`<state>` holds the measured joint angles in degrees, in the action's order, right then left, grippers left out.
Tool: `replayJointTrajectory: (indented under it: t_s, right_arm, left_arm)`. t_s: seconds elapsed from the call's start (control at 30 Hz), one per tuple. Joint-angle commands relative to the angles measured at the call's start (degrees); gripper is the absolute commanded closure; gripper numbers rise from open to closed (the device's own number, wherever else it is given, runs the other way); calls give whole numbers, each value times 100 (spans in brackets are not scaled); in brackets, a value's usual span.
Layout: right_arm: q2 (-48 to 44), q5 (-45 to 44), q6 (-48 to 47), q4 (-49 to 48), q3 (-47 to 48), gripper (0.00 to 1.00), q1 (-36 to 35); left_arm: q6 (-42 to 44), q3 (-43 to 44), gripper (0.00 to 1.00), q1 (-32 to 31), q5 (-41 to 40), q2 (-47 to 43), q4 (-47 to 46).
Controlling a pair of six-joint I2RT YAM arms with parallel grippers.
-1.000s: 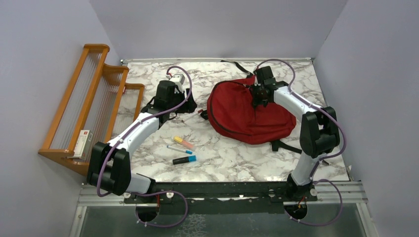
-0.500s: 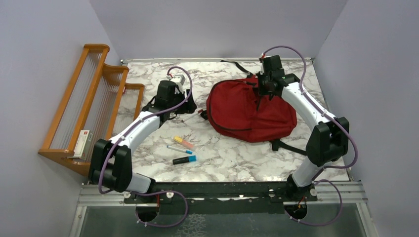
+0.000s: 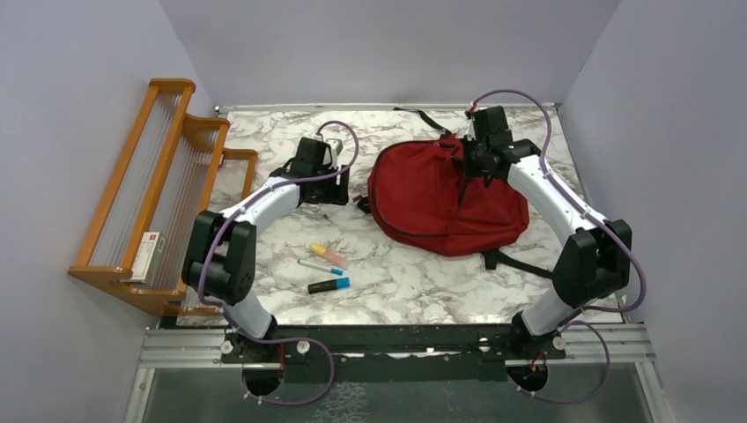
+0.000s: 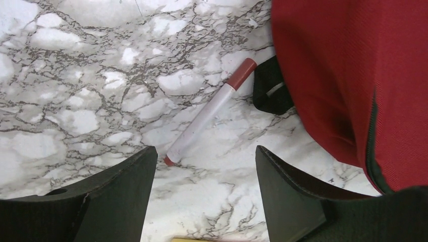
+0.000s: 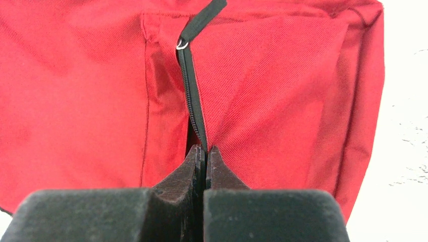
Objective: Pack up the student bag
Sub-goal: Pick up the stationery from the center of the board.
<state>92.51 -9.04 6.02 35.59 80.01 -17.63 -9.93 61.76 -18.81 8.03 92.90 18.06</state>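
The student bag (image 3: 432,198) is a big red backpack lying flat at the middle right of the table. My right gripper (image 3: 467,166) is over its far upper part. In the right wrist view that gripper (image 5: 206,149) is shut on the black zipper strip (image 5: 191,85) of the bag (image 5: 272,85), below the metal zip pull (image 5: 181,44). My left gripper (image 3: 339,188) hovers open at the bag's left edge. In the left wrist view its open fingers (image 4: 204,154) stand just short of a white marker with a dark red cap (image 4: 207,118), which lies beside the bag (image 4: 353,75).
A wooden rack (image 3: 167,176) along the left wall holds a small box (image 3: 150,256). An orange and yellow highlighter (image 3: 328,256), a thin blue pen (image 3: 319,266) and a black and blue marker (image 3: 328,285) lie at the front middle. A black strap (image 3: 511,262) trails from the bag's near side.
My left arm has come down lower, its gripper now by the bag's left edge. My right gripper has pulled back and to the right, lifting the bag's fabric.
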Motion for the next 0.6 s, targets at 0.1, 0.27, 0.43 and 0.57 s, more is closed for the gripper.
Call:
replayJointTrajectory:
  t_s: [0.1,0.27,0.43,0.57]
  right_arm:
    - [-429,671,180,-283,-455,99,13]
    - [-497,865,258,-336,-558,99,14]
    - [-589,764,268,-342,-587,99,14]
    - [-641,660,277,-317,-596,99,14]
  left_arm:
    - [875,892,27,31,-110,831,627]
    - [967,1041,27,30,-81,1098,707]
    - [1171,1049,28,-10,97,1345,789]
    - [1234,1090,31,-143,-68,1554,887]
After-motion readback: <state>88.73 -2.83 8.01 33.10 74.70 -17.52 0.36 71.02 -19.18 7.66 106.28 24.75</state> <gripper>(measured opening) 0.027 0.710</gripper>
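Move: The red-capped pen lies about 3 cm ahead of the open left hand, 2 cm to its right and 7 cm below. On the same board, the bag's black strap loop is 4 cm ahead and 8 cm right of that hand, the highlighter 11 cm back and 1 cm left. The shut right hand holds the bag's zip edge, the bag's middle 1 cm ahead, 2 cm left and 12 cm below it; the pen is some 33 cm left, 3 cm back and 15 cm below. The left hand sinks about 5 cm towards the red-capped pen with its fingers kept open and still clear of it, first easing some 2 cm forward, then drawing slightly back as the wrist turns roughly 15 degrees so that the fingers point more steeply down. Meanwhile the right hand keeps its pinch on the bag's zip edge and draws it nearly 2 cm back and a little less to the left. ##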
